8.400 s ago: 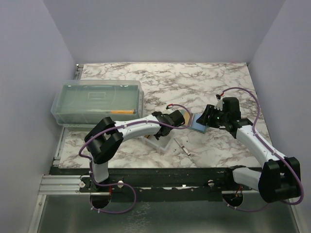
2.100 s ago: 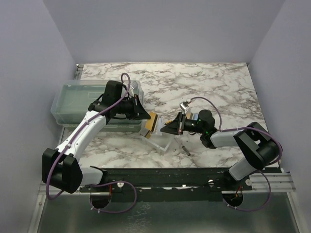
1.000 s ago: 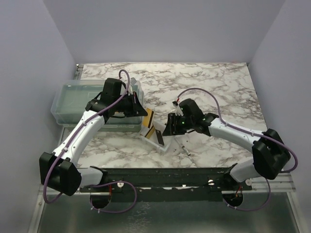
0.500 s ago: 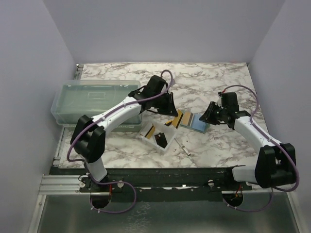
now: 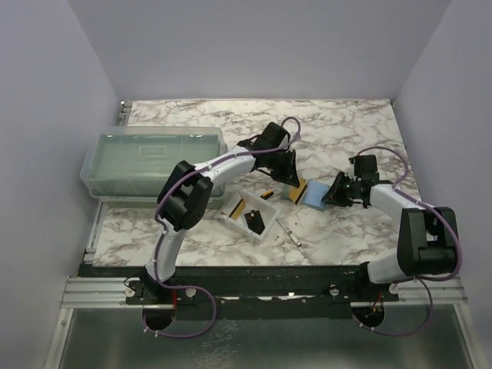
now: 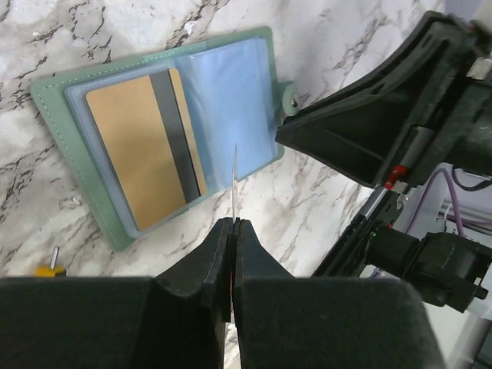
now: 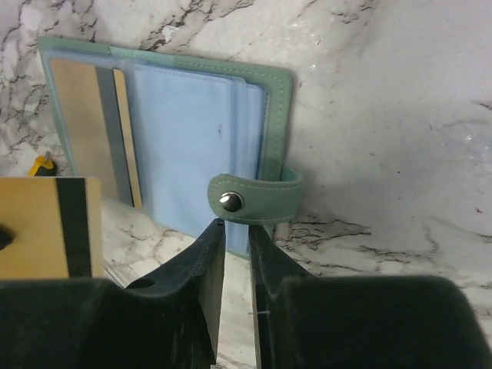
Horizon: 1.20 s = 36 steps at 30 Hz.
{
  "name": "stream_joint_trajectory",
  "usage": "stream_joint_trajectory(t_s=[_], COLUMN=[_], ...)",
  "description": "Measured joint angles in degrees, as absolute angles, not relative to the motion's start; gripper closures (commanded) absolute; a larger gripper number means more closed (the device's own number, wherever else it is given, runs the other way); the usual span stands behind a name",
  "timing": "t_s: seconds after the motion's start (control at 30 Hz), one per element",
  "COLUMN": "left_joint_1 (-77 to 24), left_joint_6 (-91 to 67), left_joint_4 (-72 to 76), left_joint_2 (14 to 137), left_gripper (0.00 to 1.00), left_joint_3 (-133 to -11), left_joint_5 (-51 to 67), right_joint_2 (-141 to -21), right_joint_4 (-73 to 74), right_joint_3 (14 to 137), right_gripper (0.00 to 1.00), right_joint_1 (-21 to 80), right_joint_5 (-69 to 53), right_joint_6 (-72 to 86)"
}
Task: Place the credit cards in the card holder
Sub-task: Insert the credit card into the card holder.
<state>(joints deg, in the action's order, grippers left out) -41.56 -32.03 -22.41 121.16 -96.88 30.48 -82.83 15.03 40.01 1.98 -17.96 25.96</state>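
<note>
The card holder point(image 5: 315, 197) lies open on the marble, sage green with pale blue pockets point(image 7: 181, 131). One gold credit card point(image 6: 142, 157) sits in its left pocket. My left gripper point(image 6: 234, 221) is shut on another gold credit card point(image 5: 296, 190), seen edge-on point(image 6: 234, 181) just above the holder's middle fold. My right gripper point(image 7: 237, 224) is at the holder's right edge, its tips right under the snap strap point(image 7: 254, 198). Its jaws stand a narrow gap apart with nothing between them. In the clear tray point(image 5: 231, 217) lie a gold card point(image 5: 240, 206) and a black card point(image 5: 255, 223).
A large translucent lidded box point(image 5: 150, 160) stands at the back left. A small metal pin point(image 5: 291, 234) lies near the front of the table, right of the tray. A small yellow piece point(image 5: 267, 194) lies beside the holder's left edge.
My left gripper has carried the gold card to the right, from beside the tray to over the open holder. My right gripper has moved to the holder's right edge and its jaws have narrowed.
</note>
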Motion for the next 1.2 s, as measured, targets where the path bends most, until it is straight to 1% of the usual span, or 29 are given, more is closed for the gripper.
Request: stream_joint_trajectory(t_s=[0.3,0.77,1.2], left_joint_1=[-41.01,-38.83,-37.98], left_joint_6=[-30.98,-30.81,-30.81], left_joint_4=[-22.94,-22.94,-22.55], left_joint_2=[129.47,129.78,130.96], left_gripper=[1.00,1.00,1.00], left_joint_3=[-100.53,-101.21,-101.21], left_joint_5=[33.80,35.14,39.03], right_joint_2=[-84.68,-85.19,-85.62], right_joint_4=[12.95,12.03,11.77], right_joint_3=[38.81,38.68,38.65], right_gripper=[0.79,0.80,0.80], right_joint_1=[1.37,1.26,1.10], right_joint_5=[-19.66,-21.23,-22.33], right_joint_6=[25.02,24.40,24.25])
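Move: The left hand holds a gold credit card, pointing down to the right; the card holder's empty blue sleeve is centred about 8 cm to its right, 2 cm ahead and 9 cm below. The card already inserted lies roughly 2 cm right and 2 cm ahead, also 9 cm down; the yellow tool handle lies some 7 cm left, level fore and aft and 10 cm down. From the right hand, at the strap side, the blue sleeve is about 4 cm left, 3 cm ahead and 2 cm below. The left hand, keeping its pinch on the slanted gold card, sinks about 5 cm quickly, bringing the card's striped leading edge down to the seam between the two pages, where the empty sleeve's mouth opens; it then eases forward some 2 cm at nearly that height and tips slightly. The right hand settles about 1 cm lower and stays at the strap side of the holder, its fingers barely changing their small gap. ##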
